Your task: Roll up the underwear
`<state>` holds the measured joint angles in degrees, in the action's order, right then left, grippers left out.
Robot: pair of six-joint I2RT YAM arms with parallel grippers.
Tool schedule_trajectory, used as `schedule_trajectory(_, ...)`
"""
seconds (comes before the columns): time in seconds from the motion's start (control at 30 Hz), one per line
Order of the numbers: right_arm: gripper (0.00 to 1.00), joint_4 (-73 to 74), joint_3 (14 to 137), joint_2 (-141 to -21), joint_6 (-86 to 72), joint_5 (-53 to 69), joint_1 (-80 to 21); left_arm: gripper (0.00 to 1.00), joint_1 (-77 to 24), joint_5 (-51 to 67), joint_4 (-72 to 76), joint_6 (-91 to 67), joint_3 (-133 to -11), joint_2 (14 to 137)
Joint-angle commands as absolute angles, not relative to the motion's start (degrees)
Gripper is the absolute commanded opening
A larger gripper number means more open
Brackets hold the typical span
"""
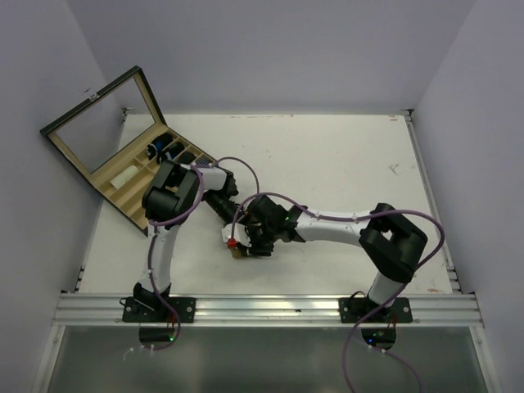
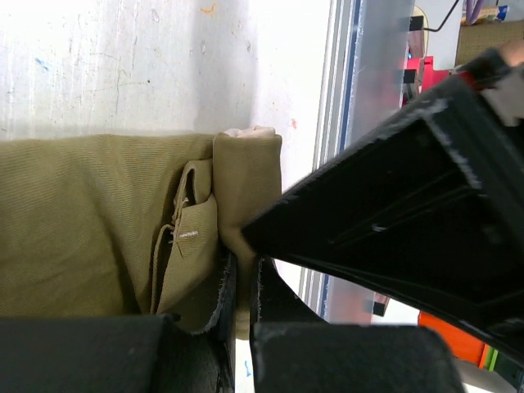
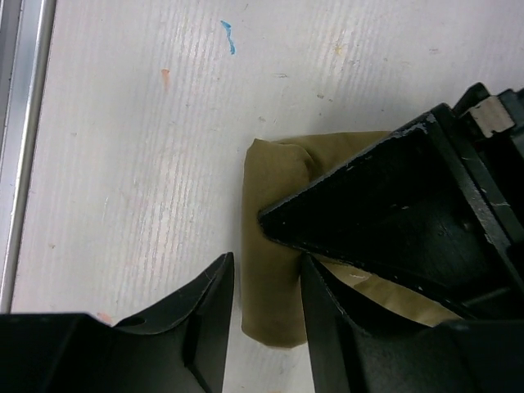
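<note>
The olive underwear (image 2: 82,213) lies on the white table, partly rolled, with a thick rolled edge (image 3: 274,246). From above only a small olive patch of the underwear (image 1: 238,253) peeks out below the two grippers. My left gripper (image 2: 241,262) is shut, pinching a fold of the cloth beside the roll. My right gripper (image 3: 266,262) straddles the roll's end with its jaws open. Its right finger (image 3: 327,327) touches the cloth and its left finger (image 3: 209,319) stands a sliver off. Both grippers meet over the garment near the table's front middle, the left gripper (image 1: 236,233) just left of the right gripper (image 1: 255,237).
A wooden compartment box (image 1: 139,176) with a raised glass lid (image 1: 98,119) sits at the back left and holds small items. A metal rail (image 1: 262,307) runs along the near edge, close to the garment. Grey walls close off the other three sides.
</note>
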<state>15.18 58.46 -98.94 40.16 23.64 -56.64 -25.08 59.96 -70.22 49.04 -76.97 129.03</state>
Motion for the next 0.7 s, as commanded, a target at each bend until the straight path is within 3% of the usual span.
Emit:
schedule_trajectory(0.0,0.41,12.14,57.05,-100.89,41.31,24.88,-56.87,0.01,-24.52,40.25,-56.16,54.76,-74.88,133.42)
schedule_trajectory(0.13,0.26,10.64,55.99,-103.01,41.22,24.52,-56.87,0.03,-24.61,39.9,-54.76,53.8,-73.74,132.54)
schedule_trajectory(0.17,0.17,10.29,55.81,-103.27,41.13,24.7,-56.87,0.04,-24.61,39.38,-54.06,53.35,-73.39,131.76)
schedule_trajectory(0.27,0.0,11.42,55.63,-103.97,40.87,25.84,-56.87,0.16,-24.43,39.29,-53.88,53.17,-72.69,129.13)
schedule_trajectory(0.5,0.0,20.12,58.96,-107.84,42.01,31.02,-56.43,0.43,-21.28,40.6,-55.8,51.59,-74.7,117.87)
schedule_trajectory(0.67,0.0,26.01,62.74,-110.91,40.35,37.16,-54.67,0.47,-13.9,42.27,-56.61,49.66,-81.11,110.14)
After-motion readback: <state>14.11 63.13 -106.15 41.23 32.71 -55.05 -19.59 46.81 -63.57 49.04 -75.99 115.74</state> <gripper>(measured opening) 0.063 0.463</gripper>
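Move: The left gripper already pinches the khaki underwear's folded back edge, so that edge lies right at its pads; the underwear's main part is about 4 cm ahead and a centimetre below, and the compartment box's middle some 23 cm left and 16 cm ahead. The right gripper hangs open over the same folded edge, about 1 cm to its left and 1 cm below; the main part is some 4 cm ahead of the right hand, 1 cm left and 1 cm below. Settle the right gripper down about 1 cm and shut it on the folded back edge beside the left fingers, then ease it some 2.5 cm left with the cloth. Open the left gripper to let go of the edge, then swing it forward about 5 cm, left and slightly up, away from the fold, tipping its fingers some 20 degrees more steeply down. ##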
